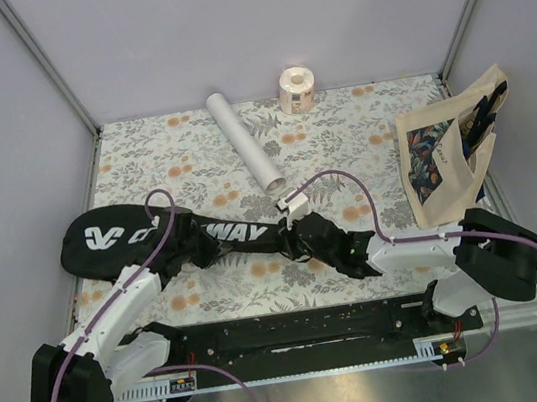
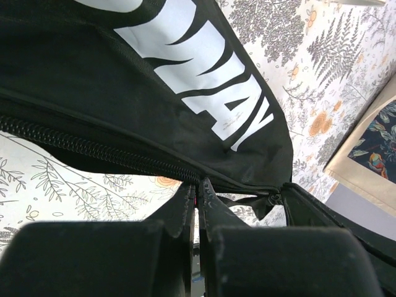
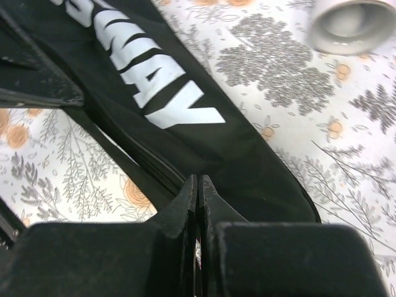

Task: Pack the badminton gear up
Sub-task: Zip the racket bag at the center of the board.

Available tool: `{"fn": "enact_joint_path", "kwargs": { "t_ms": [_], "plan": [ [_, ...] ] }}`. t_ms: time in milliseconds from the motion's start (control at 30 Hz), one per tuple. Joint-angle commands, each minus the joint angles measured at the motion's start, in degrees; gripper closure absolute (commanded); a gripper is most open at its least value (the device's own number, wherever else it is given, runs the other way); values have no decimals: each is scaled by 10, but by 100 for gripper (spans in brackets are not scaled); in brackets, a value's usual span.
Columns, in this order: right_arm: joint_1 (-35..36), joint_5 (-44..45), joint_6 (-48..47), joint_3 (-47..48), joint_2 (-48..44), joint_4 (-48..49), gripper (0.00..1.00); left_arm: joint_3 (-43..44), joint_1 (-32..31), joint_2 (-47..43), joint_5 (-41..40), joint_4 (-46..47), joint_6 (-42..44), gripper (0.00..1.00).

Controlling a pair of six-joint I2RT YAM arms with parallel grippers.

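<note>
The long black racket bag (image 1: 112, 234), lettered in white, lies across the flowered table, bunched in the middle. My left gripper (image 1: 187, 249) is shut on the bag's zip edge (image 2: 124, 148), holding it off the table. My right gripper (image 1: 295, 245) is shut on the bag's lower edge (image 3: 204, 142) towards its narrow end. Both pairs of fingertips (image 2: 198, 184) (image 3: 198, 179) are pressed together. The white tube (image 1: 246, 149) lies behind the bag, and its open end (image 3: 352, 25) shows in the right wrist view. The rackets are out of view.
A pinkish paper roll (image 1: 296, 89) stands at the back of the table. A beige printed tote bag (image 1: 449, 154) leans against the right wall and shows as well in the left wrist view (image 2: 371, 148). Metal frame posts stand at the back corners.
</note>
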Motion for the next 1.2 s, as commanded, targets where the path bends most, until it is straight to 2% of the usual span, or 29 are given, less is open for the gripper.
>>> {"fn": "enact_joint_path", "kwargs": {
  "t_ms": [0, 200, 300, 467, 667, 733, 867, 1067, 1167],
  "plan": [
    [-14, 168, 50, -26, -38, -68, 100, 28, 45, 0, -42, -35, 56, 100],
    [-20, 255, 122, -57, -81, -125, 100, 34, 101, 2, -32, -61, 99, 100],
    [-35, 256, 140, -69, -93, -131, 100, 42, 124, -1, -29, -69, 121, 100],
    [-36, 275, 170, -57, -90, -156, 100, 52, 124, -8, 4, -60, 135, 100],
    [-52, 323, 231, -84, -132, -185, 100, 32, 128, -27, -24, -67, 117, 100],
    [-52, 324, 233, -108, -162, -166, 100, 29, 134, -18, -24, -60, 116, 100],
    [-51, 244, 166, -190, -241, 9, 100, 41, 137, 13, -16, -52, 119, 100],
    [-57, 320, 174, -215, -264, -16, 100, 47, 137, 13, -5, -46, 117, 100],
    [-66, 333, 157, -207, -256, -17, 100, 29, 138, -1, 39, 0, 118, 100]
  ]
}}
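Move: The right gripper, shut at the zip of the black racket bag, has the bag's right-hand end about 7 cm to its right and roughly 1 cm nearer the base, a touch lower. The white WAY lettering is some 13 cm to its left and 5 cm ahead. The tube's near end stands about 18 cm straight ahead, a few centimetres lower. From the left gripper, pinching the zip edge, the bag's end is some 24 cm to the right and 1 cm back. Draw the zip puller on with the right gripper, fingers kept shut, about 10 cm to the right along the zip towards the bag's end, rising 2 cm late on while the wrist turns some 25 degrees clockwise and rolls its left side up. Keep the left pinch on the zip edge as the counter-hold, lifting it about 2 cm. ##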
